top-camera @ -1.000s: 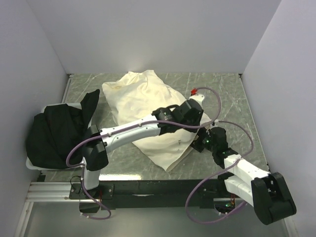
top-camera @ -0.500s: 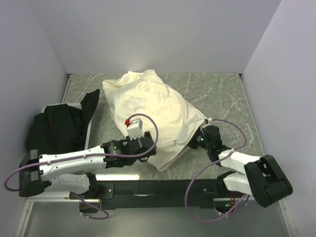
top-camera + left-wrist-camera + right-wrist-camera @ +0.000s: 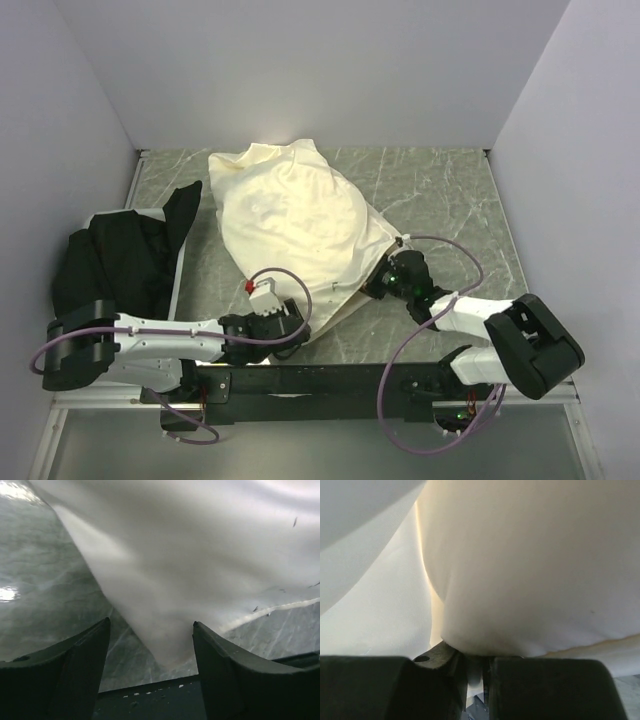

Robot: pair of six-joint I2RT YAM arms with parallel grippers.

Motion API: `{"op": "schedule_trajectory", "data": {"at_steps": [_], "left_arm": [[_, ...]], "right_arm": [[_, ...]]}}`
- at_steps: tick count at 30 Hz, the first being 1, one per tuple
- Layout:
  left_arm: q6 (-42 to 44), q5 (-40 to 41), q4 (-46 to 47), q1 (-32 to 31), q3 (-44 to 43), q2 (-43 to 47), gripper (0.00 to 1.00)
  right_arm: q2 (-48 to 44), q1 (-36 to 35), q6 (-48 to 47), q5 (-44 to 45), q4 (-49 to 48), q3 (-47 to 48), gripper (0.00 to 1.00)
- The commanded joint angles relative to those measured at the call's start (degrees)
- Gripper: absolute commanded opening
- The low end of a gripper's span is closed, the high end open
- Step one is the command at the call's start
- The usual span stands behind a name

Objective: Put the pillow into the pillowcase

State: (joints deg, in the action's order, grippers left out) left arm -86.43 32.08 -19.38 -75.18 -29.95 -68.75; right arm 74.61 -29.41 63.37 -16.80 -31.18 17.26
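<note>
The cream pillowcase [image 3: 295, 225] lies across the middle of the table, bulging plumply. The pillow's own surface does not show apart from it in the top view. My left gripper [image 3: 303, 328] is open at the sack's near corner. In the left wrist view, that limp fabric corner [image 3: 165, 605] hangs between the two spread fingers [image 3: 151, 630]. My right gripper [image 3: 377, 284] is at the sack's near right edge, shut on a fold of the pillowcase fabric [image 3: 476, 667]. Above it a plump cream bulge [image 3: 535, 565] fills the right wrist view.
A black cloth heap [image 3: 115, 262] lies on a white tray [image 3: 178, 285] at the left. White walls close in the marbled table [image 3: 440, 190] on three sides. A dark rail [image 3: 330, 380] runs along the near edge.
My left arm has drawn back from over the pillowcase to its near corner. My right gripper has slid a little left and the sack has bunched towards the back.
</note>
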Motion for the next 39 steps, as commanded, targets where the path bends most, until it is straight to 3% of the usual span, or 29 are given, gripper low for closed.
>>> {"op": "schedule_trajectory", "data": {"at_steps": [1,3,6,7,8,14,22,23,25,27,28,32,34,39], "left_arm": [[-1.98,-1.05,15.15,-0.94,4.46,-1.55,0.68],[-3.12,-0.96,15.51,-0.85,4.99,-3.84,0.61],[-4.88,-0.52,16.03,-0.85,6.22,-3.85,0.29],[-4.89,-0.26,15.95,-0.85,7.18,-2.8,0.09],[-4.8,-0.08,15.6,-0.94,7.45,0.08,0.01],[2.04,-0.6,11.74,-2.34,7.02,14.67,0.01],[9.27,-5.18,-1.96,-10.33,-4.92,14.88,0.01],[7.96,-2.92,-7.72,-12.43,-5.46,14.96,0.01],[1.9,-1.06,-12.51,-12.89,-5.03,16.1,0.01],[-3.01,2.0,-16.03,-12.72,-3.36,19.78,0.01],[-3.82,2.46,-16.04,-11.41,-1.53,21.19,0.01],[1.77,-0.25,-9.82,-3.15,2.26,26.12,0.01],[7.84,-3.94,-5.16,2.54,2.53,25.16,0.01],[18.38,-10.62,2.23,12.23,1.22,14.19,0.01]], "right_arm": [[0.01,-3.63,0.7,0.53,-5.12,0.94,0.03],[0.54,-4.86,1.05,1.32,-5.64,1.11,0.02],[2.55,-7.06,1.4,1.94,-7.05,2.17,0.02],[3.69,-7.33,1.4,2.12,-7.31,2.86,0.02],[4.14,-7.94,1.23,2.64,-6.97,3.22,0.02],[10.11,-8.03,-1.5,5.19,-4.5,9.45,0.02],[21.18,-8.12,1.4,6.86,-8.81,18.68,0.01],[21.98,-8.12,1.23,6.52,-8.46,19.56,0.07],[22.51,-8.21,0.18,5.73,-6.89,21.41,0.13],[20.76,-8.91,-1.66,7.03,-2.24,20.72,0.25],[18.06,-9.52,-2.46,8.52,0.3,20.36,0.37],[9.61,-9.61,-4.05,11.96,8.22,13.87,0.67],[3.74,-9.7,-5.1,12.31,10.25,9.21,0.75],[-12.97,-9.79,-6.68,16.69,20.61,-0.62,0.77]]}}
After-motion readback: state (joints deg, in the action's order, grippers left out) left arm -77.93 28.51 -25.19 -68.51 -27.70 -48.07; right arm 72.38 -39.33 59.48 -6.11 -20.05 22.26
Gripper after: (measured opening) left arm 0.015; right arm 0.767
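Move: The near corner of the pillowcase's mouth lies right between the left hand's open fingers, about 1 cm to their right and 2 cm below. The mouth's far corner is some 20 cm ahead and 21 cm right of that hand; the stuffed pillowcase's middle is about 22 cm straight ahead. The right hand already pinches the bundle's open end; from it the stuffed pillowcase's middle lies roughly 14 cm ahead, 16 cm left and 3 cm down. Lower the left gripper about 2 cm over the pillowcase's near corner, pinch it shut, then lift some 8 cm, drawing back a little before swinging forward and left. Meanwhile keep the right grip and push the open end left about 9 cm, also forward midway; then open the fingers and pull back, right and slightly towards the base, out of the mouth. ##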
